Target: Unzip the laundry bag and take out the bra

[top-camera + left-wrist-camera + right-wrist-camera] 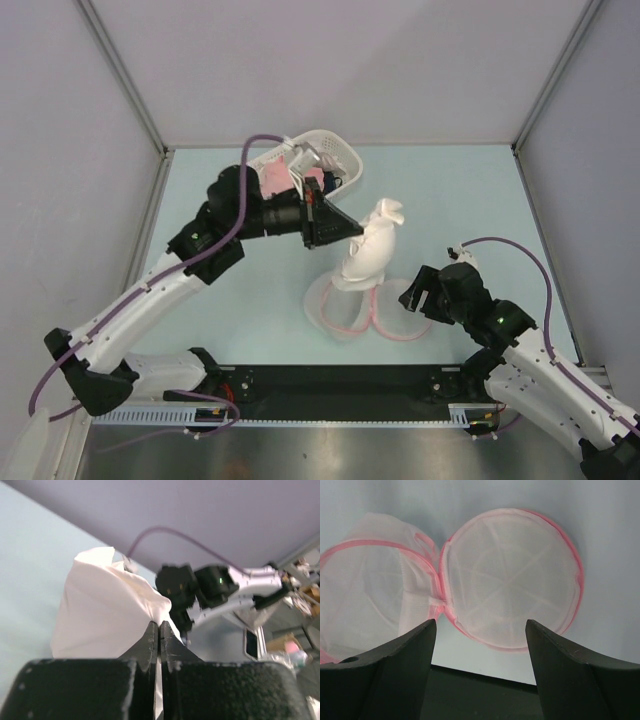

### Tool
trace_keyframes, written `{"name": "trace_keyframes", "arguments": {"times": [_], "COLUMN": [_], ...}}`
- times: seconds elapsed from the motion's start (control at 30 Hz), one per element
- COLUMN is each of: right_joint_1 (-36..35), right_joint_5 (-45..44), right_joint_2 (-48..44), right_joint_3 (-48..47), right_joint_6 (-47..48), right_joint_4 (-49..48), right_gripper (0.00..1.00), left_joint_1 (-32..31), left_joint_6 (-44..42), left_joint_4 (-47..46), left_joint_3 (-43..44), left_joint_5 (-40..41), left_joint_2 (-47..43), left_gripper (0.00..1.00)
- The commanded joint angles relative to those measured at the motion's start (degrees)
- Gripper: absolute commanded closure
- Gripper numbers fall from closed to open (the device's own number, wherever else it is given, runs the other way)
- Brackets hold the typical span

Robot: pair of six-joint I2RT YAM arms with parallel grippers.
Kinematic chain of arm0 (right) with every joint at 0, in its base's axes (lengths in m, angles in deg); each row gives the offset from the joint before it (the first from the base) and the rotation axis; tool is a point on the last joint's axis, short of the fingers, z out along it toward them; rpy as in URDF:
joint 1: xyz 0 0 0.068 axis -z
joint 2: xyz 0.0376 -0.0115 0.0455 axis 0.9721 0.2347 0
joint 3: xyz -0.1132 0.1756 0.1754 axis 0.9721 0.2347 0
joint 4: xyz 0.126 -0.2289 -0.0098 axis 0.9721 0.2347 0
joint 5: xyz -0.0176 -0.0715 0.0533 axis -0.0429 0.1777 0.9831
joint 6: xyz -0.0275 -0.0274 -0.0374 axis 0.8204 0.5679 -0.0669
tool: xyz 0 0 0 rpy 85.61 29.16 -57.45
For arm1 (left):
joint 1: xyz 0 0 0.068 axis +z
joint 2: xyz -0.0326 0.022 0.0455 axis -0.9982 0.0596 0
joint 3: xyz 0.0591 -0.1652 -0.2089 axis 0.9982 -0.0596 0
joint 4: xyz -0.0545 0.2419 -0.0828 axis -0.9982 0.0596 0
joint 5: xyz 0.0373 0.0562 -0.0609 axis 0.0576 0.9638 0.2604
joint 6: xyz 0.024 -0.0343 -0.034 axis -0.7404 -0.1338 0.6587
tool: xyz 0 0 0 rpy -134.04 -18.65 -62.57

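Observation:
The laundry bag (342, 308) lies unzipped on the table, its two pink-edged mesh halves side by side (512, 580). My left gripper (357, 232) is shut on the top of the white bra (368, 255), which hangs bunched with its lower end reaching the bag's left half. In the left wrist view the closed fingertips (159, 624) pinch that white bra (105, 610). My right gripper (412, 295) stands open just right of the bag, nothing between its fingers (481, 625). Salmon-pink fabric lies in the white basket, partly hidden by my left arm.
The white lattice basket (335, 150) stands at the back behind my left wrist, with a bit of dark cloth (329, 183) in it. Grey enclosure walls close the back and sides. A black base rail (340, 385) runs along the near edge.

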Motion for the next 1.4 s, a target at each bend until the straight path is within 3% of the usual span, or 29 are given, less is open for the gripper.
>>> {"name": "trace_keyframes", "arguments": {"times": [0.0, 0.07, 0.33, 0.67, 1.13, 1.37], "right_joint_1": [-0.4, -0.5, -0.7, -0.6, -0.8, -0.9], "right_joint_5": [-1.3, -1.3, -1.0, -1.0, -0.1, -0.4], "right_joint_2": [0.2, 0.2, 0.5, 1.0, 3.9, 3.6], "right_joint_3": [-0.2, -0.1, -0.4, -0.8, -1.3, -1.2], "right_joint_6": [-0.5, -0.5, -0.4, -0.5, -0.3, -0.7], "right_joint_4": [-1.7, -1.9, -2.1, -1.8, -3.3, -3.2], "right_gripper": [0.23, 0.23, 0.23, 0.23, 0.23, 0.23], "left_joint_1": [5.9, 9.9, 18.1, 26.9, 30.6, 30.7], "left_joint_6": [-1.8, -3.8, -15.6, -24.2, -28.9, -29.4], "left_joint_4": [1.3, 4.1, 18.5, 21.2, 20.7, 21.6], "left_joint_3": [9.4, 13.1, 28.4, 35.5, 39.7, 39.4], "left_joint_5": [0.0, 1.7, 25.4, 39.1, 48.7, 45.5], "left_joint_2": [-0.9, 0.2, 9.8, 24.8, 43.8, 48.9], "left_gripper": [1.00, 1.00, 1.00, 1.00, 1.00, 1.00]}}
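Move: The white basket is about 38 cm ahead of my left hand, 16 cm to its left and some 36 cm below; my left hand already holds the white bra. The pink cloth in the basket is about 37 cm ahead and 18 cm left. The open laundry bag lies 40 cm below, about 4 cm ahead and 5 cm left of my left hand. From my right hand the basket is about 38 cm ahead, 26 cm left and 8 cm lower. I carry the bra in one quick arc from above the laundry bag to the left end of the basket: my left hand goes some 38 cm forward and 22 cm left, first rising about 10 cm, then sinking well below its starting height. On the way I swing the wrist counter-clockwise until the fingers point forward and slanting down, keeping them shut on the cloth. ##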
